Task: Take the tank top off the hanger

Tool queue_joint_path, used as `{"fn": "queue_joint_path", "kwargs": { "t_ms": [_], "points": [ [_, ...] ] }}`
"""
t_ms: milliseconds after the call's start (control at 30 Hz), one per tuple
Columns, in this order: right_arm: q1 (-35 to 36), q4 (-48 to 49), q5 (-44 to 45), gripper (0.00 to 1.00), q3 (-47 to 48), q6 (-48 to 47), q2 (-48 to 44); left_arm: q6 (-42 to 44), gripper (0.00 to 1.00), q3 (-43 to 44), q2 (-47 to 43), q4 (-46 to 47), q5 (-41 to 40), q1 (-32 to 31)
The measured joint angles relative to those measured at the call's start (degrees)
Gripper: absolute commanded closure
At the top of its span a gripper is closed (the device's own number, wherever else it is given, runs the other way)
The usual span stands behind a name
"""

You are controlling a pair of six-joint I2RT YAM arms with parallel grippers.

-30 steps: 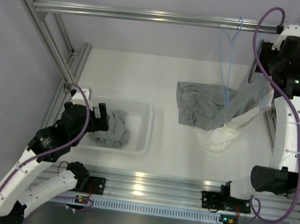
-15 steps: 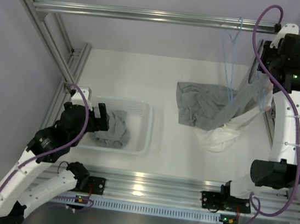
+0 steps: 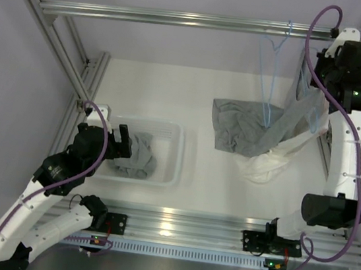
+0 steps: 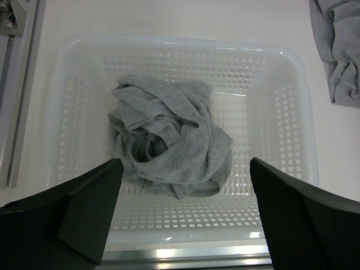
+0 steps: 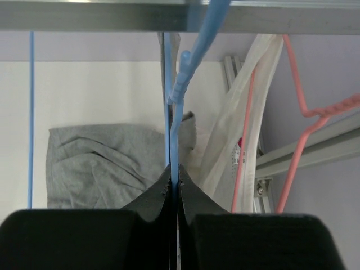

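Note:
My right gripper (image 3: 316, 73) is raised near the overhead rail at the far right, jaws shut on a blue hanger (image 5: 179, 107) (image 3: 315, 116). In the right wrist view the gripper (image 5: 174, 177) pinches the hanger's thin bar. A grey tank top (image 3: 241, 126) lies bunched on the table, with one band rising to the gripper; it also shows in the right wrist view (image 5: 101, 163). My left gripper (image 3: 123, 139) (image 4: 184, 163) hangs open and empty over the white basket (image 4: 169, 45).
A second blue hanger (image 3: 270, 73) hangs from the rail (image 3: 182, 19). A white garment (image 3: 270, 161) hangs by a pink hanger (image 5: 306, 107) at the right frame. The basket (image 3: 177, 131) holds a crumpled grey garment (image 4: 169, 140).
My right gripper has moved slightly up toward the rail with the hanger, pulling the grey band higher. The free blue hanger has swung left. The left arm has not moved.

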Motion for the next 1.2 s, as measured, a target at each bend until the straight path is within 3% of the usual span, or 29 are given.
{"fn": "queue_joint_path", "kwargs": {
  "t_ms": [267, 633, 900, 1200],
  "points": [
    [0.0, 11.4, -7.9, 1.0, -11.8, 5.4, -7.9, 0.0, 0.01, -0.1, 0.0, 0.0, 0.0, 0.0],
    [0.0, 28.1, -11.0, 1.0, -24.1, 9.6, -17.8, 0.0, 0.01, -0.2, -0.1, 0.1, 0.0, 0.0],
    [-0.2, 31.8, -11.4, 1.0, -31.1, 11.2, -25.1, 0.0, 0.01, -0.2, -0.2, 0.1, 0.0, 0.0],
    [-0.2, 30.2, -12.2, 1.0, -44.2, 13.7, -43.2, 0.6, 0.01, -0.2, 0.0, 1.0, 3.2, 0.0]
  ]
}}
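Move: The closed right fingers already hold the blue hanger with the grey tank top just below its hook. The rail is about 5 cm ahead and 6 cm above. The empty blue hanger hangs roughly 11 cm left and 2 cm farther out, the pink hanger 10 cm right and 3 cm ahead. The tank top's lower part lies about 12 cm left, 2 cm ahead, 38 cm down. From the left hand, the held hanger is some 50 cm right, 20 cm ahead and 15 cm above. Keep the right fingers pinched on the blue hanger and lift its hook clear of the rail, up and left about 5 cm, tipping the fingertips upward as you go. Then draw the hanger straight back from the rail, faster towards the end, to some 13 cm in all, with the tilt reaching nearly 30 degrees. ##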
